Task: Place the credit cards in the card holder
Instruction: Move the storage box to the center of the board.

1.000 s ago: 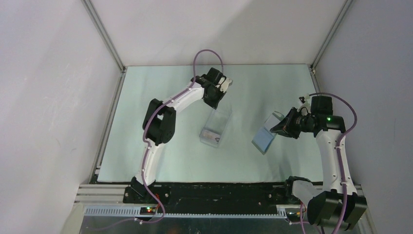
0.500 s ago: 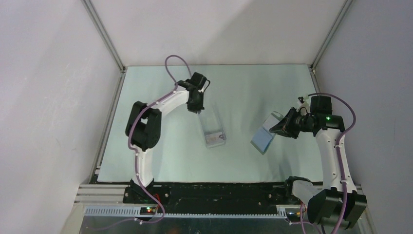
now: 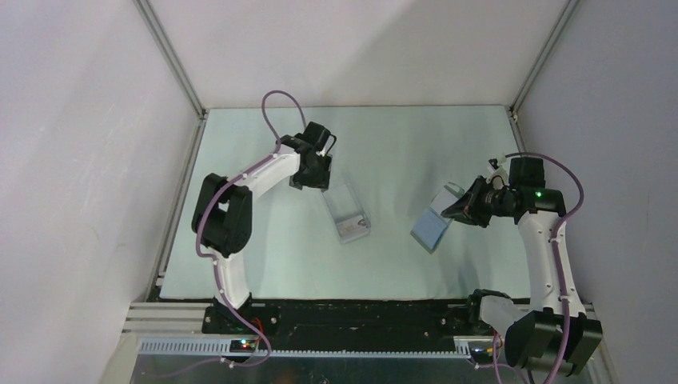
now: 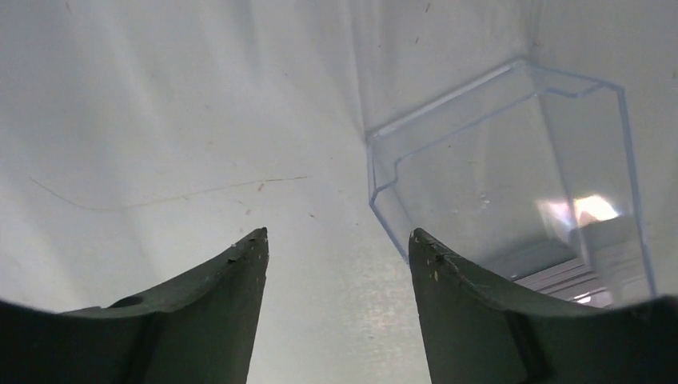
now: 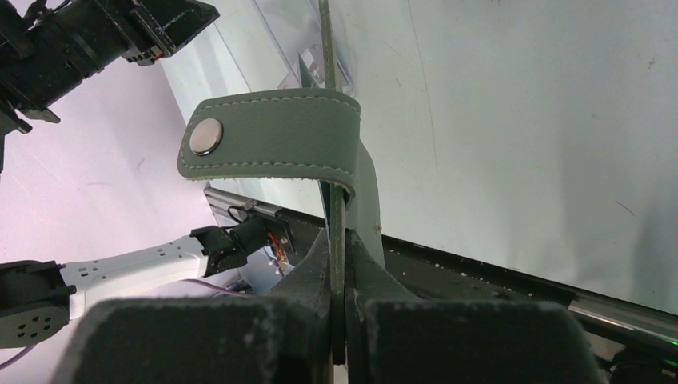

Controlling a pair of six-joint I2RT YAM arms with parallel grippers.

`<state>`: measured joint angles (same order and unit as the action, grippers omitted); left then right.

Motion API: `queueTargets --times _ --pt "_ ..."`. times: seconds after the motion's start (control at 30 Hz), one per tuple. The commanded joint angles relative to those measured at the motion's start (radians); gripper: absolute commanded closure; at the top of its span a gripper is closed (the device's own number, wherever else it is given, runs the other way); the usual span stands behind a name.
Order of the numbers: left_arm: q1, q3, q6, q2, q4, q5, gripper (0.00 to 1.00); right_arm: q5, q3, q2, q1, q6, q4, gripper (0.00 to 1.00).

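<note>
My right gripper is shut on the edge of the grey card holder, which hangs above the mat with its light-blue inside facing up. In the right wrist view its grey snap strap curls over the jaws of the right gripper. My left gripper is open and empty, just left of the far end of a clear plastic case. Both dark fingertips show in the left wrist view, with the case to their right. A pale patch at the case's near end looks like the credit cards.
The pale green mat is fenced by an aluminium frame rail on the left and white walls behind. A black base rail runs along the near edge by both arm bases.
The left gripper laid the clear case flat on the mat, then opened and let go, shifting slightly left. The right arm and card holder have not moved.
</note>
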<state>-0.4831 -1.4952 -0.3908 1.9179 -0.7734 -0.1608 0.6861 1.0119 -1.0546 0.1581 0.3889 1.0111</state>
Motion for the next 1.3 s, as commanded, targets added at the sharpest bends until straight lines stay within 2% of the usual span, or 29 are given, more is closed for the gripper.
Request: queueTargets --times 0.0,0.07,0.13,0.27,0.57,0.83,1.1,1.27 --pt "-0.002 -0.013 0.313 -0.049 0.002 0.018 0.31 0.024 -0.001 0.023 -0.005 0.002 -0.021 1.0" --pt "-0.002 -0.017 0.475 -0.036 0.0 0.088 0.31 0.025 -0.001 0.023 -0.005 0.002 -0.02 1.0" --pt "-0.002 -0.017 0.569 -0.029 0.0 0.14 0.32 0.026 0.0 0.022 -0.006 0.002 -0.02 1.0" --pt "0.002 -0.046 0.674 -0.009 -0.001 0.216 0.32 0.021 -0.001 0.025 -0.007 0.002 -0.017 1.0" --pt "0.015 -0.164 0.694 0.097 -0.019 0.239 0.33 0.017 -0.001 0.022 -0.006 -0.005 -0.01 1.0" --pt "0.027 -0.186 0.702 0.138 -0.033 0.26 0.39 0.014 0.0 0.01 -0.006 -0.009 -0.011 1.0" --pt "0.031 -0.192 0.692 0.152 -0.035 0.295 0.63 0.013 0.0 0.001 -0.006 -0.013 -0.008 1.0" --pt "0.03 -0.184 0.636 0.156 -0.036 0.255 0.77 0.018 0.0 -0.001 -0.006 -0.012 -0.011 1.0"
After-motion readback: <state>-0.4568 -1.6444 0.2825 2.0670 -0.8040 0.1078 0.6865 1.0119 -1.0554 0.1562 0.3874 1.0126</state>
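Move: The storage box's middle lies about 8 cm to the right of the open left hand, 4 cm nearer the base and 4 cm below. The far-left corner of its clear wall is closest, some 3 cm to the right and 1 cm ahead. The stack of cards in its near end sits roughly 10 cm to the right and 8 cm back. From the right hand, the box's middle lies some 24 cm to the left, 8 cm ahead and 17 cm lower. The left hand first swivels clockwise by about 40 degrees almost on the spot, lining its open fingers up with the wall at the storage box's far-left corner, then slips forward and right onto it, a net 3 cm or so. It then sinks roughly 2.5 cm so the fingertips straddle that wall and draws them well together around it, though not shut, while the right hand stays put, still pinching the card holder. ##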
